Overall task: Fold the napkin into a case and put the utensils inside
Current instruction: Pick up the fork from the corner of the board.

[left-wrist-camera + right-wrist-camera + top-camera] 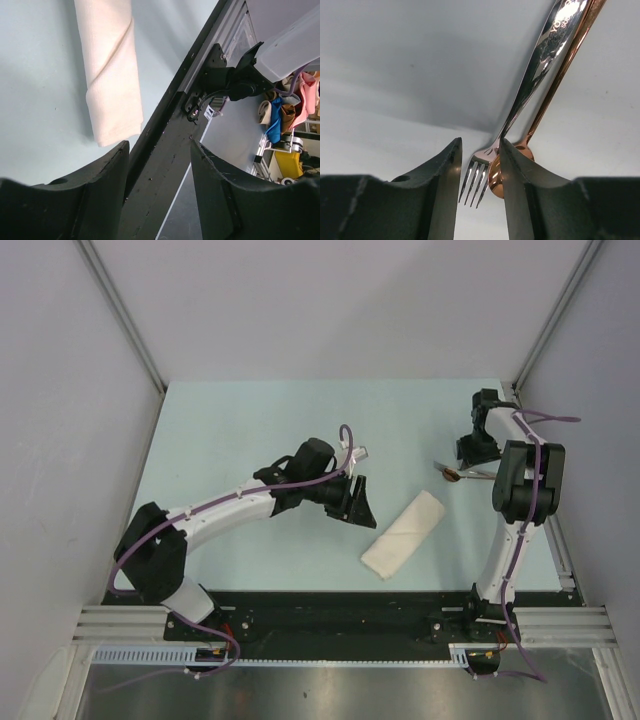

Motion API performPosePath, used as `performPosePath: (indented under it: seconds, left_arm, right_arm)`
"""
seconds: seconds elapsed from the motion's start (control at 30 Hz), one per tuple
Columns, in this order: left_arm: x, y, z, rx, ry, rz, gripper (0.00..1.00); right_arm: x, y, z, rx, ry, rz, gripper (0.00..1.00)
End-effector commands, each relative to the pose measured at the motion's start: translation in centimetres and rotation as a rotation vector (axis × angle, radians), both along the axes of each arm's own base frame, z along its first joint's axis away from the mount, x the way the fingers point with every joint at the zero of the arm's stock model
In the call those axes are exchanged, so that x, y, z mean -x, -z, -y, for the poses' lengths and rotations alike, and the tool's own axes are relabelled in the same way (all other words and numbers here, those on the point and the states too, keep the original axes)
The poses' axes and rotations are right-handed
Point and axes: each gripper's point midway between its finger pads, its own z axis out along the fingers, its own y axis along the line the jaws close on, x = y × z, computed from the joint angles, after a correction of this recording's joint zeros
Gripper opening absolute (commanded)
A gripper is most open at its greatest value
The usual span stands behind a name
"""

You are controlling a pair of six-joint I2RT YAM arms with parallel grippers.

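Note:
The napkin, folded into a long white case [403,533], lies slanted on the table right of centre; the left wrist view shows its near end [112,75] with a diagonal fold. My left gripper [358,505] [159,145] hovers just left of it, open and empty. The utensils [455,475] lie at the right. They are a silver fork [476,182] and a coppery spoon [560,65] side by side. My right gripper [468,455] [480,145] is over their heads, open, with the fork tines between the jaws and a gap at the left finger. The spoon bowl is partly hidden behind the right finger.
The black base rail [165,165] runs along the table's near edge, just past the case's near end. Grey walls [330,300] close in the table on three sides. The right arm's upright link [525,485] stands beside the utensils.

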Motion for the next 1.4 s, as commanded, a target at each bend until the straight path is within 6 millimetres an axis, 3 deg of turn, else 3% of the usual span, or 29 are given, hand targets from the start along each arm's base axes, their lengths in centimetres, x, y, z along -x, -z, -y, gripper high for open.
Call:
performPosePath:
  seconds: [0.0, 0.43, 0.63, 0.83, 0.93, 0.97, 1.03, 1.1, 1.13, 1.23, 1.27, 1.3, 1.37]
  left_arm:
    - [0.0, -0.7, 0.3, 0.047, 0.016, 0.005, 0.57]
    - [0.1, -0.9, 0.3, 0.049, 0.020, 0.011, 0.57]
    - [0.0, -0.9, 0.3, 0.046, 0.019, 0.013, 0.57]
    - [-0.2, -0.7, 0.3, 0.042, 0.016, 0.014, 0.57]
    - [-0.3, -0.7, 0.3, 0.035, 0.014, 0.016, 0.57]
    - [-0.5, -0.8, 0.2, 0.034, 0.006, 0.019, 0.57]
    - [-0.7, -1.0, -0.1, 0.031, -0.010, 0.020, 0.58]
    - [-1.4, -1.5, -0.4, 0.031, -0.036, 0.031, 0.59]
    - [-1.6, -1.9, -0.7, 0.030, -0.046, 0.037, 0.59]
    - [-3.0, -3.2, -1.5, 0.035, -0.096, 0.069, 0.60]
    - [-3.8, -3.5, -2.1, 0.037, -0.125, 0.070, 0.60]
    - [-4.2, -3.8, -2.5, 0.040, -0.145, 0.071, 0.62]
    - [-5.6, -4.4, -3.4, 0.060, -0.213, 0.057, 0.63]
  right_arm:
    - [-0.2, -3.9, 0.6, 0.061, 0.021, 0.071, 0.42]
    - [1.0, -1.1, 0.6, 0.019, 0.042, 0.021, 0.42]
    - [0.4, 0.8, 1.0, 0.020, 0.038, 0.003, 0.40]
    - [-0.5, 2.3, 0.7, 0.010, 0.023, -0.010, 0.29]
    - [-0.9, 2.8, 0.6, 0.001, 0.000, 0.001, 0.16]
    - [-2.0, 2.6, 0.6, 0.001, -0.025, 0.041, 0.08]
    - [-3.4, 1.9, 0.6, 0.024, -0.137, 0.076, 0.00]
    - [-6.8, -0.7, -0.3, 0.047, -0.272, 0.190, 0.00]
    - [-8.8, -2.6, -0.4, 0.082, -0.338, 0.278, 0.00]
    - [-12.4, -8.1, -2.0, 0.211, -0.631, 0.451, 0.00]
    - [-12.9, -9.2, -2.8, 0.290, -0.796, 0.458, 0.00]
    - [-14.0, -11.8, -3.4, 0.337, -0.872, 0.507, 0.00]
    - [-14.0, -13.7, -5.3, 0.385, -1.055, 0.535, 0.00]
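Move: The fork lies about 2 cm below my open right fingers, its neck nearly under them; its middle is some 3 cm to the right and 1 cm back. The spoon lies alongside, its middle about 8 cm right and 3 cm back, its bowl close to the tines. The folded napkin is roughly 19 cm back and 18 cm left. From my left hand the fork is about 24 cm ahead, 34 cm right and 15 cm below. I lift my right hand a couple of centimetres, ease it back a little, then sink about 3 cm onto the fork, coming slightly forward again, and pinch its neck. With the fingers shut I carry it quickly forward some 9 cm and up about 5 cm, away from the spoon, turning some 30 degrees counter-clockwise. At the end my empty left hand drifts about 3 cm forward and left. ##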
